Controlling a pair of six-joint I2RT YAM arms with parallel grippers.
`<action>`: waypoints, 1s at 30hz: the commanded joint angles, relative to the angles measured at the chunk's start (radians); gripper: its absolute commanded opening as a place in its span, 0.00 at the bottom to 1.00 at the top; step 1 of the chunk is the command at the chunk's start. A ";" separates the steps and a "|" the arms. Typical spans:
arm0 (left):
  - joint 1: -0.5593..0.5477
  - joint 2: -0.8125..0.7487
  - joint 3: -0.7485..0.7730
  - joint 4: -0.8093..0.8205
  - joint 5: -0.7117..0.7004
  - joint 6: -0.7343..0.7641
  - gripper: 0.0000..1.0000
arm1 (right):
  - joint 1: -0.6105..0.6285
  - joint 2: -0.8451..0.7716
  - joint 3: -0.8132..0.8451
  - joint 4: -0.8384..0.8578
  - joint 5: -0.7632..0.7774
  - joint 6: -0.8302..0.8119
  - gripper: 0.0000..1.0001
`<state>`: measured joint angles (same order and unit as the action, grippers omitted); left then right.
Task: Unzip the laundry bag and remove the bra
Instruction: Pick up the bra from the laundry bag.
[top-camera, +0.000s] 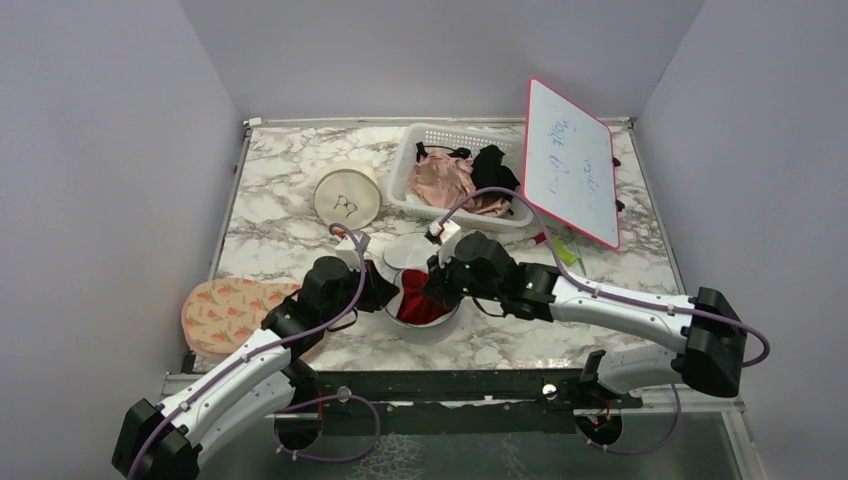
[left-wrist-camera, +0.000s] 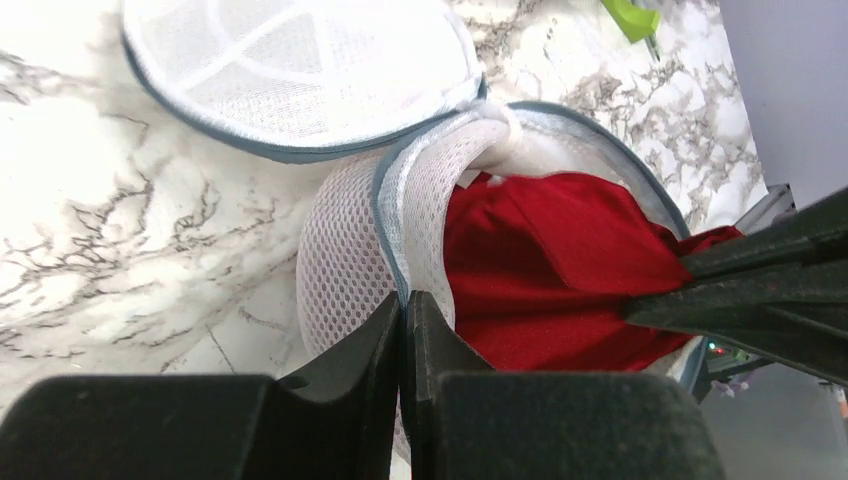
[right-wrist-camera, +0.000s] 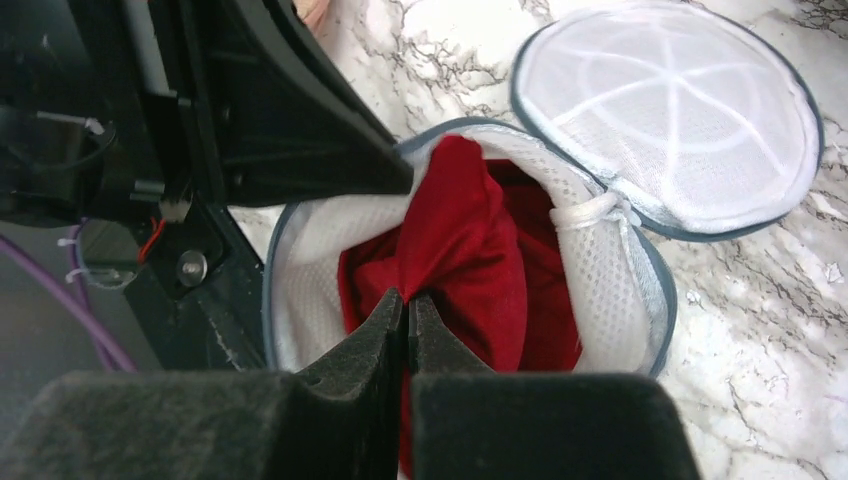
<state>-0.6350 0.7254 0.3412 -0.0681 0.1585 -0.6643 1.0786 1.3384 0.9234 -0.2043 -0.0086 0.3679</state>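
The white mesh laundry bag (top-camera: 447, 314) stands open in the middle of the table, its round lid (top-camera: 405, 252) flipped back beside it. The lid also shows in the left wrist view (left-wrist-camera: 290, 70) and the right wrist view (right-wrist-camera: 670, 110). A red bra (top-camera: 415, 297) lies inside the bag. My left gripper (left-wrist-camera: 405, 300) is shut on the bag's grey-blue rim (left-wrist-camera: 385, 200). My right gripper (right-wrist-camera: 407, 297) is shut on a fold of the red bra (right-wrist-camera: 460, 240) and holds it pulled up inside the bag (right-wrist-camera: 610, 260).
A cream round case (top-camera: 347, 195) stands at the back left. A white basket (top-camera: 420, 140) with pink and black garments sits behind the bag. A red-framed whiteboard (top-camera: 570, 160) leans at the back right. A peach patterned pouch (top-camera: 225, 310) lies near the left arm.
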 joint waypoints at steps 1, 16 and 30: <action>-0.002 -0.017 0.039 -0.029 -0.047 0.052 0.00 | 0.004 -0.097 -0.054 0.113 -0.024 0.049 0.01; -0.002 -0.012 0.034 -0.027 -0.014 0.042 0.00 | 0.002 -0.171 0.038 0.357 0.108 0.097 0.01; -0.002 -0.013 0.016 -0.020 0.003 0.034 0.00 | 0.001 -0.095 0.346 0.280 0.304 -0.084 0.01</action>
<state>-0.6350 0.7227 0.3573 -0.0921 0.1444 -0.6300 1.0786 1.2095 1.1412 0.0742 0.1886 0.3786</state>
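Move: Some 29 cm ahead of the right hand and 9 cm to its right is the white basket, about 10 cm lower. The laundry bag's middle lies almost straight below that hand, 9 cm down and 1 cm back; the bag's open lid is about 8 cm ahead, 4 cm left and 6 cm down. From the left hand, which already pinches the rim, the bag's middle is 6 cm right, 2 cm back, 5 cm down. Lifting the red bra it already grips, the right hand climbs over 20 cm away from the laundry bag, nearly straight up at first, then also forward about 5 cm. Its shut fingers swing up from slanting down to roughly level, pointing left. The left hand stays put, still pinching the bag's rim. ##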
